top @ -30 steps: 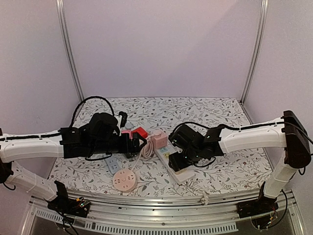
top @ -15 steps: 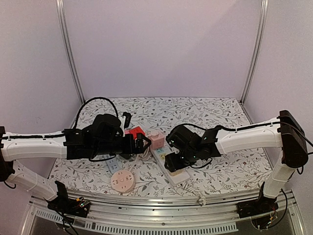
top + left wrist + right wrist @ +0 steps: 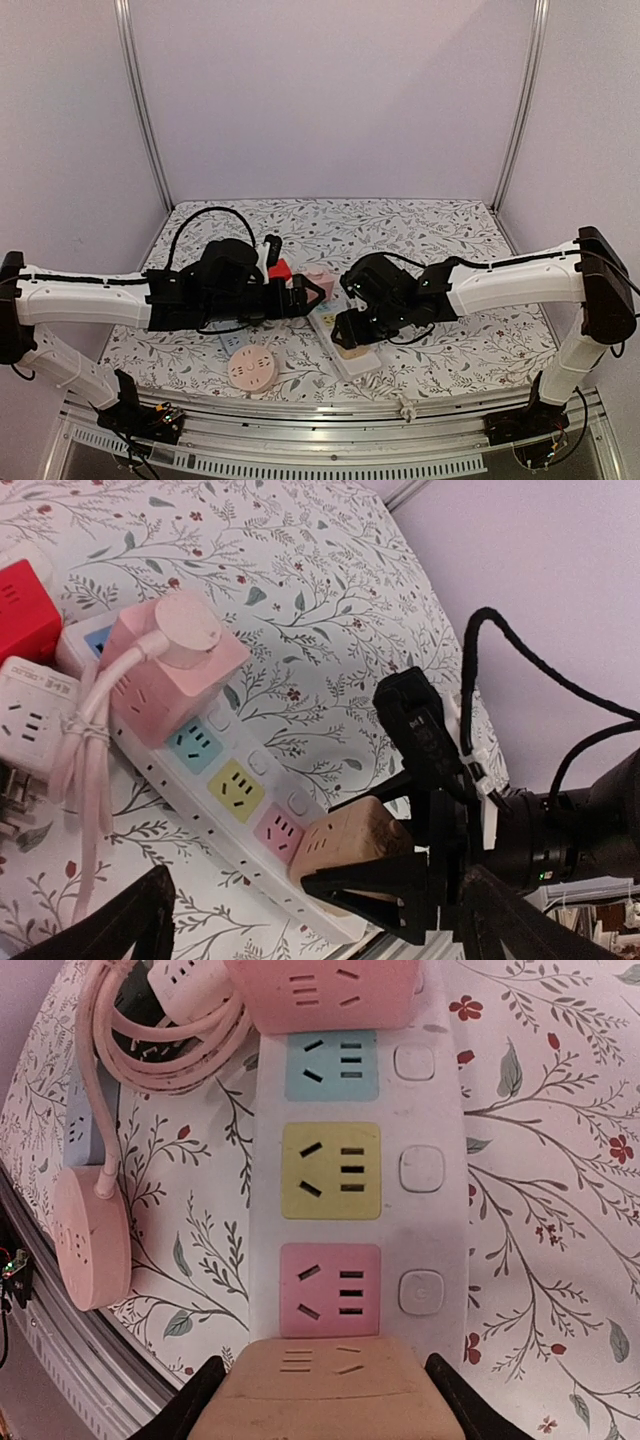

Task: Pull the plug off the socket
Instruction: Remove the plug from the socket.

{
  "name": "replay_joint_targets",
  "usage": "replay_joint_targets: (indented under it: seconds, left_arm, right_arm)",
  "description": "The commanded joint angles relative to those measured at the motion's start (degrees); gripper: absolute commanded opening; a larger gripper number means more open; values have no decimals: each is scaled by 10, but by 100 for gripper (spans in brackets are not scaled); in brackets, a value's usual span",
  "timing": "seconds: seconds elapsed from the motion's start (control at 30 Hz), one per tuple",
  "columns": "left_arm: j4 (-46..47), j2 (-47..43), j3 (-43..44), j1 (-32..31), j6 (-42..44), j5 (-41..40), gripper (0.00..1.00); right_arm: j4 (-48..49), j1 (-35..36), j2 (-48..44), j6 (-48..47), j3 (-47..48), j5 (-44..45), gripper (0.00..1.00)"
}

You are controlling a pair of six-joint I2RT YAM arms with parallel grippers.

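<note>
A white power strip (image 3: pixel 328 328) with blue, yellow and pink sockets (image 3: pixel 330 1170) lies slanted on the floral table. A tan cube plug (image 3: pixel 325 1390) sits on the strip's near end, beside the pink socket (image 3: pixel 278 832). My right gripper (image 3: pixel 325 1405) is shut on it, one black finger (image 3: pixel 195 1405) on each side; the same grip shows in the top view (image 3: pixel 350 340). A pink cube plug (image 3: pixel 175 665) with a coiled pink cord sits on the strip's far end. My left gripper (image 3: pixel 305 293) hangs open beside that pink cube, with nothing between its fingers (image 3: pixel 130 920).
A round pink socket (image 3: pixel 250 367) lies near the front edge, left of the strip. A red cube (image 3: pixel 25 605) and a white cube (image 3: pixel 30 720) sit behind the left gripper. A black cable (image 3: pixel 205 220) loops over the left arm. Walls close in the back and sides.
My left gripper has moved right, up to the pink cube at the strip's far end. The right gripper, still shut on the tan plug, has shifted slightly left with the strip's end.
</note>
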Motion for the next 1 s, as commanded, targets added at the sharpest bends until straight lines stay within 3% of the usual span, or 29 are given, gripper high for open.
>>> replay_joint_targets:
  seconds: [0.0,0.3,0.73,0.97]
  left_arm:
    - [101,22,-31,-13,-47,37,96]
    - [172,80,-58,-24,-122,48,86]
    - [163,108,-95,-24,-172,-8,69]
    - [201,141,-102,-16,-189,0,68]
  right_arm:
    - [100,1,-63,39,3,-29,12]
    - [111,1,-85,54,-11,-30,12]
    - [123,7,-66,59,-19,-39,12]
    - [125,8,-66,59,-16,-45,12]
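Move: The white socket strip's middle is about 13 cm below my left hand, 4 cm ahead and 3 cm to its right. The tan plug sits some 6 cm right, 2 cm back and 9 cm down from that hand. The pink block plug is straight ahead 11 cm, 10 cm down, and the round pink socket 12 cm left, 7 cm back, 15 cm down. From my right hand, already gripping the tan plug, the strip's middle lies 7 cm ahead, 3 cm left, 5 cm below. With my right hand I keep the tan plug pinched and pull up about 2.5 cm, rolling slightly, then hold there. My left hand swings 3 cm right, then sinks beside the strip's left edge, swinging partly back left; it drops some 9 cm in all, tips down about 15 degrees and narrows its fingers from nearly wide open to about two thirds. ##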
